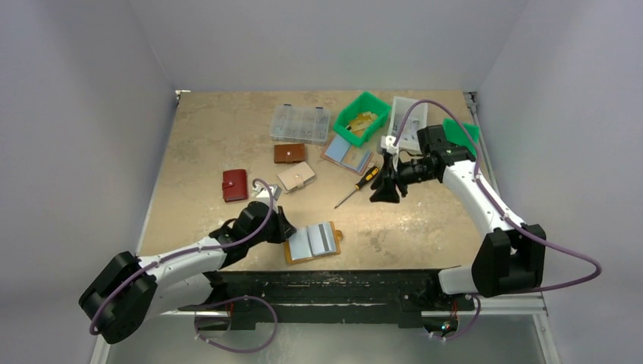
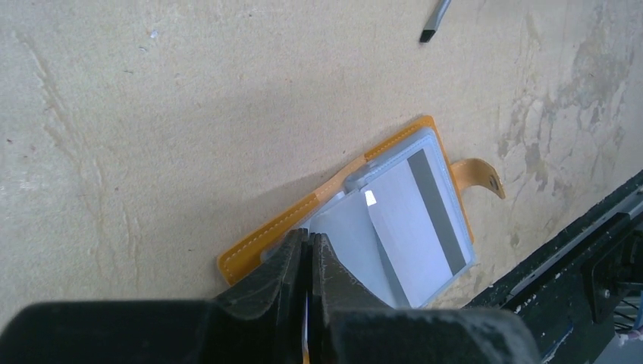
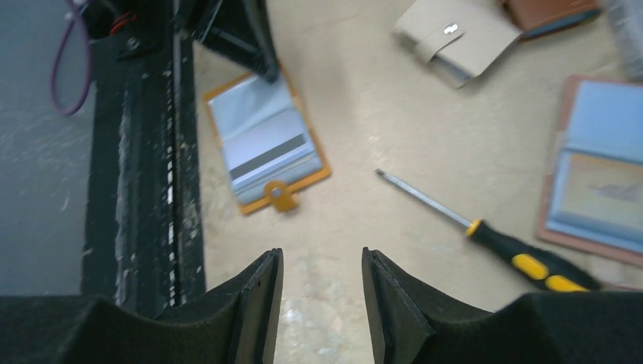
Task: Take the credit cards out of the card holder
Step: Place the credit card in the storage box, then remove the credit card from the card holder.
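Observation:
The mustard card holder lies open near the table's front edge, snap tab pointing right. Its pale blue-grey sleeves hold the credit cards, one showing a dark stripe. My left gripper is shut at the holder's left edge, with a sliver of orange between its jaws. My right gripper hangs open above bare table, to the right of and beyond the holder. Nothing is between its fingers.
A yellow-and-black screwdriver lies just left of the right gripper. Behind are a red wallet, a brown wallet, a beige wallet, an open pinkish holder, a clear parts box and a green bin. A black rail borders the near edge.

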`<state>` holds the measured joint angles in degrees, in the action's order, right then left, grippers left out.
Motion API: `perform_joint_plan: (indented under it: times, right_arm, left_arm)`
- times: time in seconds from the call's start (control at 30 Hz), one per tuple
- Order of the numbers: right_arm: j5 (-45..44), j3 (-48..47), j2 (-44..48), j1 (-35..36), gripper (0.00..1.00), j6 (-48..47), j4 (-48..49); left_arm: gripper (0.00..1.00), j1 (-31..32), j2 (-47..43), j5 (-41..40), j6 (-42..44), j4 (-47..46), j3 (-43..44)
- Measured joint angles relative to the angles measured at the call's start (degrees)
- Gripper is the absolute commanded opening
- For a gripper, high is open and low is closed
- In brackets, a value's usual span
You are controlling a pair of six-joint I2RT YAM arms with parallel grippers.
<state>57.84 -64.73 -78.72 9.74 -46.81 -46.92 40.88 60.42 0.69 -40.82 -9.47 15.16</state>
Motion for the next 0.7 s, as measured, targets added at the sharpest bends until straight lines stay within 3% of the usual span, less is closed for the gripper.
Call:
perform_joint_plan:
  times: [0.2,0.37,0.43,0.57,0.7]
  right_arm:
    - [1.68,4.48,1.36,0.0,0.51,-5.38,-4.61]
    - [1.16,6.67,3.91,1.03,0.52,-5.11,-2.45]
    - [0.26,6.78,3.82,2.86,0.52,-5.09,-1.07]
    - [-1.64,7.91,3.8,8.0,0.52,-4.98,1.2]
    - [-2.49,9.44,4.15,10.93,0.51,-3.65,3.13]
  left_arm:
    - [0.26,0.0,-3.67,-5.03,-0.04,7.26,1.79]
    - [0.61,0.0,-10.58,-10.54,-0.09,14.1,3.91]
    - [0.69,0.0,-14.21,-11.72,-0.35,15.15,4.13]
    - [0.71,-0.04,-21.51,-8.85,-2.08,12.09,3.56]
    - [0.68,-0.04,-22.29,-1.01,-6.36,2.78,0.72]
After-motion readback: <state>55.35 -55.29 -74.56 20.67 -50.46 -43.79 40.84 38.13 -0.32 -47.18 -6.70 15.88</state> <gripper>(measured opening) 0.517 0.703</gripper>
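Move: The credit card in the open orange card holder lies about 8 cm right of the left hand, 1 cm back and slightly below it; the beige card holder is straight ahead some 17 cm. From the right hand, that card is about 15 cm left, 8 cm back and 15 cm below. The screwdriver lies about 8 cm ahead and 5 cm left of the right hand, also near table level. Left hand opens, lifting about 10 cm; right eases 6 cm back, also left and down, towards the card. ##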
